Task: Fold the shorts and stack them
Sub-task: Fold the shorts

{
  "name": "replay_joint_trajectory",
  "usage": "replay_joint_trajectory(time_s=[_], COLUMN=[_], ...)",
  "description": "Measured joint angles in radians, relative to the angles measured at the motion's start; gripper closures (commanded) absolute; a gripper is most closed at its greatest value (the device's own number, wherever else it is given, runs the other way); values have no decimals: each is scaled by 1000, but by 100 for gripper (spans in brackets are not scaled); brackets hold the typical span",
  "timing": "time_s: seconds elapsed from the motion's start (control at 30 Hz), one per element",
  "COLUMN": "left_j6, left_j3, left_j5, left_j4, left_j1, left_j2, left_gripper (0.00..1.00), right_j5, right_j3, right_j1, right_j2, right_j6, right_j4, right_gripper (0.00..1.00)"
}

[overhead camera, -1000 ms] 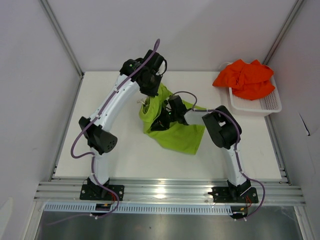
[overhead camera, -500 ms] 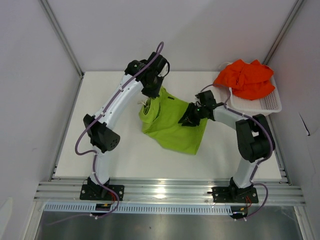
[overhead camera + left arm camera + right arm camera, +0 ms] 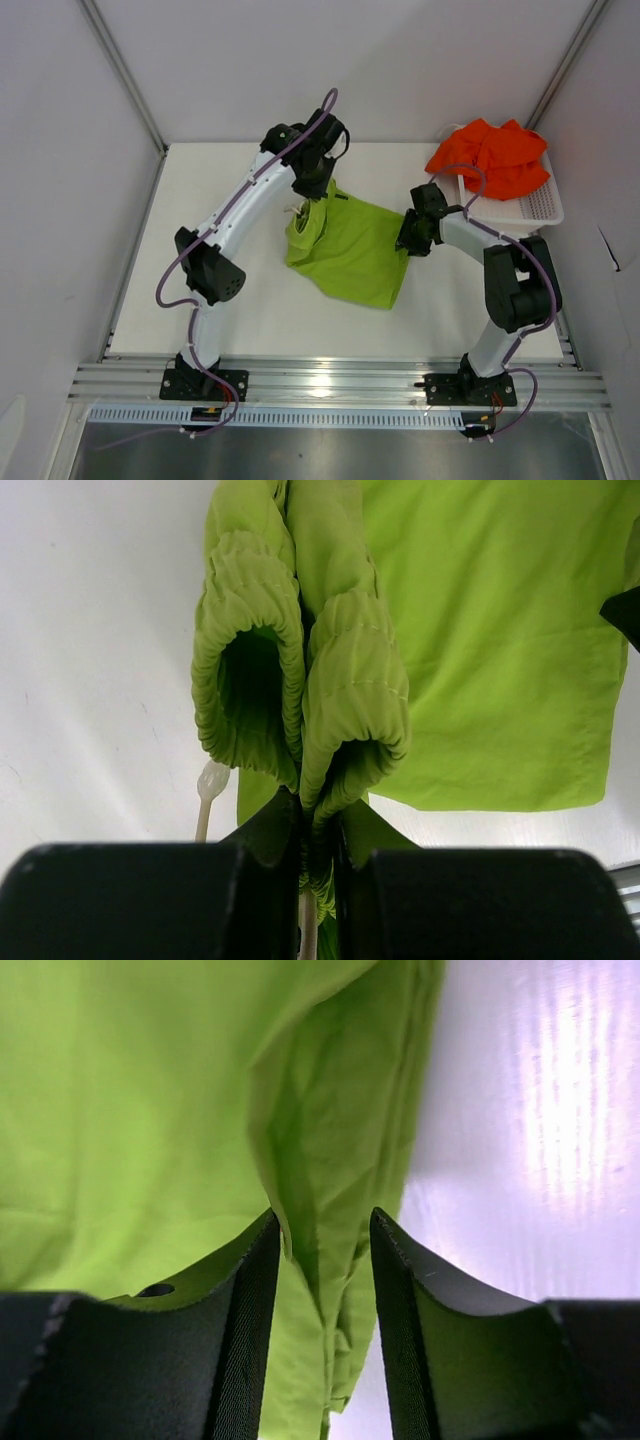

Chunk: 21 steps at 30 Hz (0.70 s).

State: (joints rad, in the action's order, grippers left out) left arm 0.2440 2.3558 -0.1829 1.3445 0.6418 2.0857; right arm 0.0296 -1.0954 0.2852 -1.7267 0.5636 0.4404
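The lime green shorts (image 3: 350, 252) lie spread on the white table (image 3: 240, 300), their waistband end lifted at the left. My left gripper (image 3: 317, 190) is shut on the gathered elastic waistband (image 3: 352, 680), which bunches up between its jaws (image 3: 318, 815). My right gripper (image 3: 405, 240) is at the shorts' right edge. Its jaws stand apart around a raised fold of green fabric (image 3: 310, 1160), which touches only the left jaw. The orange-red shorts (image 3: 490, 155) lie crumpled in a heap on the white mesh basket (image 3: 540, 207) at the back right.
A pale drawstring tip (image 3: 212, 780) hangs by the waistband. The basket stands close behind my right arm's forearm. Grey walls close in the table on three sides, and a metal rail (image 3: 330, 385) runs along the near edge.
My right gripper moved right across the green shorts to their right edge, pulling them flatter, and its jaws widened. My left gripper shifted slightly right, still holding the waistband.
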Motion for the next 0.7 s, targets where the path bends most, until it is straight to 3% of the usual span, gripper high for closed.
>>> replay_joint_trajectory(time_s=[0.17, 0.37, 0.7], left_j6=[11, 27, 104], left_j3=[4, 5, 8], left_j5=[-1, -2, 22], left_j4=[-4, -14, -72], left_j1=[5, 25, 116], left_j2=[11, 17, 64], left_gripper=[91, 90, 96], right_j5=[-63, -98, -100], right_j3=[-11, -11, -10], right_j1=[-3, -8, -13], right_j2=[-45, -65, -71], right_j6=[-9, -13, -6], right_j4=[18, 20, -5], right_gripper=[59, 87, 98])
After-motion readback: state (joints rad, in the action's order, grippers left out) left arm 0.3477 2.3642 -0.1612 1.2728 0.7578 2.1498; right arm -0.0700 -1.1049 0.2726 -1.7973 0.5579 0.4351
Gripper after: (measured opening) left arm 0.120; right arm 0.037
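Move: The shorts' right edge lies almost under the open right fingers, about 2 cm to their right and 3 cm below. The flat cloth's near right corner is some 15 cm back and 3 cm left of the right hand; the basket is roughly 18 cm ahead and 25 cm to its right. From the left hand, which already holds the gathered elastic end up, that edge is about 20 cm right, level ahead, some 20 cm below. Down and to the right by just over 2 cm each way, the right hand settles at the shorts' right edge, then stays there as its half-open fingers shut and pinch it. The left hand keeps its grip on the gathered elastic and, slowly then faster, carries it about 6.5 cm right over the flat cloth towards the right hand, sinking and drawing back some 2 cm. ##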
